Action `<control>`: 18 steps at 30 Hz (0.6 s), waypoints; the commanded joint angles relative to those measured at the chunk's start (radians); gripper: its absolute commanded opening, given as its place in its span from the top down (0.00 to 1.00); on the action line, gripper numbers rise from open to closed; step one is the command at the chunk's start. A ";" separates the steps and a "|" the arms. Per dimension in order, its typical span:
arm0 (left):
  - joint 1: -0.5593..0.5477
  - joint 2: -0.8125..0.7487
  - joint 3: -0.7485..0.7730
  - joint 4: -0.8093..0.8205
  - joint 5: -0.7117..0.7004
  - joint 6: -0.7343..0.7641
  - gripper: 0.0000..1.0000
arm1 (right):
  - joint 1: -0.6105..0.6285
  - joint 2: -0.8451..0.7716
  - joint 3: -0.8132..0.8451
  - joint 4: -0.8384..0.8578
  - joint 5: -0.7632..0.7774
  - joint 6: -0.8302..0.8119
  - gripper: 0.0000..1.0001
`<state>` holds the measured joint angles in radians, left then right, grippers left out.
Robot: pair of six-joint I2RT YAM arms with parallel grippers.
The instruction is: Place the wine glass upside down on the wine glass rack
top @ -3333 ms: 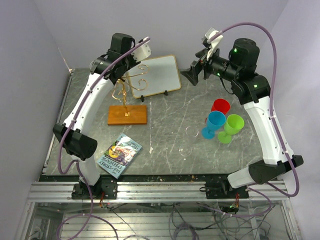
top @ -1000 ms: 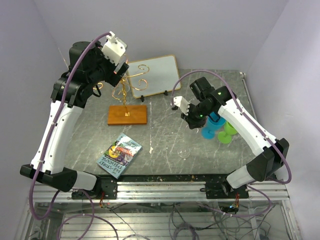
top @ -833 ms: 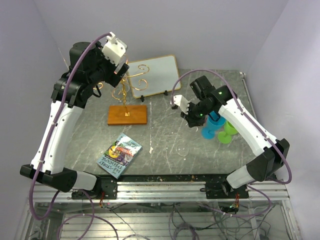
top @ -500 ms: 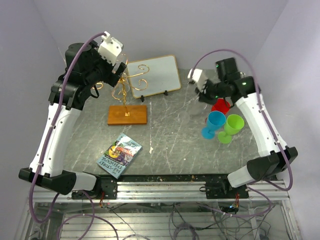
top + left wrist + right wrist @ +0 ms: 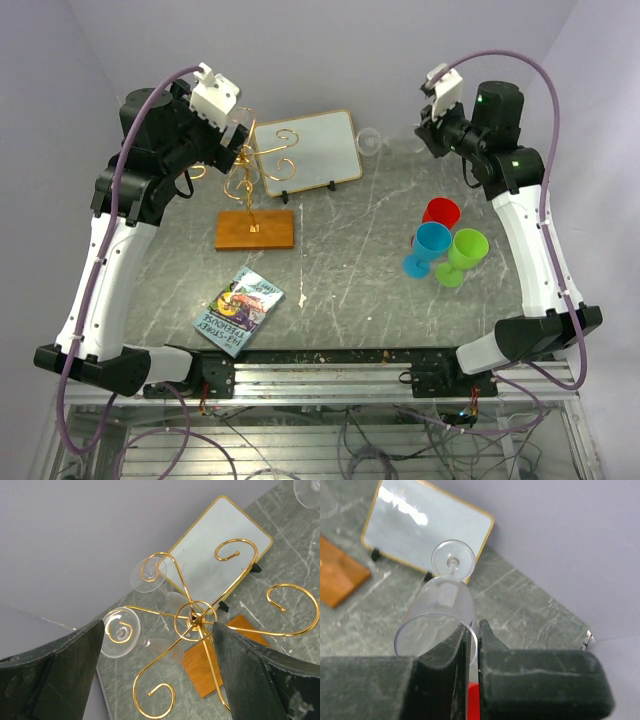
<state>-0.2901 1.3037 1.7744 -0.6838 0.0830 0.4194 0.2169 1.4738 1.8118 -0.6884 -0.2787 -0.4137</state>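
My right gripper (image 5: 420, 129) is shut on the rim of a clear wine glass (image 5: 370, 140), held in the air at the back right. In the right wrist view the wine glass (image 5: 442, 605) lies sideways, its foot pointing away, its rim pinched at my gripper (image 5: 474, 635). The wine glass rack (image 5: 246, 178) is gold wire on an orange-brown base (image 5: 255, 229), at the back left. My left gripper (image 5: 232, 135) hangs open just above it. From the left wrist, the rack (image 5: 192, 617) shows between the open gripper (image 5: 160, 680) fingers, with two clear glasses (image 5: 120, 632) hanging upside down from its scrolls.
A white gold-framed board (image 5: 305, 150) leans behind the rack. Red (image 5: 440, 213), blue (image 5: 428, 247) and green (image 5: 462, 254) goblets stand at the right. A book (image 5: 238, 311) lies near the front left edge.
My right arm has lifted the clear wine glass off the table and swung it up to the back right. The left arm has risen slightly, still open.
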 commanded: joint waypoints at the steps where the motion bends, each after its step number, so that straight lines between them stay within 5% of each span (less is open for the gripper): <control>1: 0.018 -0.024 -0.008 0.055 0.087 -0.034 0.01 | -0.007 -0.029 0.089 0.154 0.062 0.186 1.00; 8: 0.029 -0.041 -0.035 0.109 0.103 -0.127 0.01 | -0.007 -0.007 0.157 0.196 0.064 0.318 1.00; 18: 0.072 -0.048 -0.086 0.214 0.270 -0.441 0.01 | -0.005 0.044 0.250 0.231 -0.191 0.430 1.00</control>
<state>-0.2478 1.2728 1.7142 -0.5785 0.2260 0.1741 0.2150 1.4979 2.0109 -0.5228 -0.3229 -0.0490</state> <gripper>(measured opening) 0.993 0.046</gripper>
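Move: The right hand holds the wine glass by its rim, the foot hanging ahead, left and low. The rack's hub is about 36 cm to this hand's left, 6 cm farther out and 7 cm lower. The blue cup stands 7 cm right, 6 cm back and 30 cm down, with the red cup about 8 cm beyond it. From the open left hand the hub is some 11 cm ahead, 2 cm right and 12 cm below, and the held glass's middle about 35 cm right, 9 cm ahead and 10 cm lower. Keeping its pinch on the wine glass's rim, the right hand climbs about 11 cm, easing slightly left only at the end, while the wrist rolls its left side up some 20 degrees and tips a little upward, swinging the foot up and leftward. The left hand, fingers wide open, rolls its left side down about 15 degrees and creeps 2 cm right towards the glass. ##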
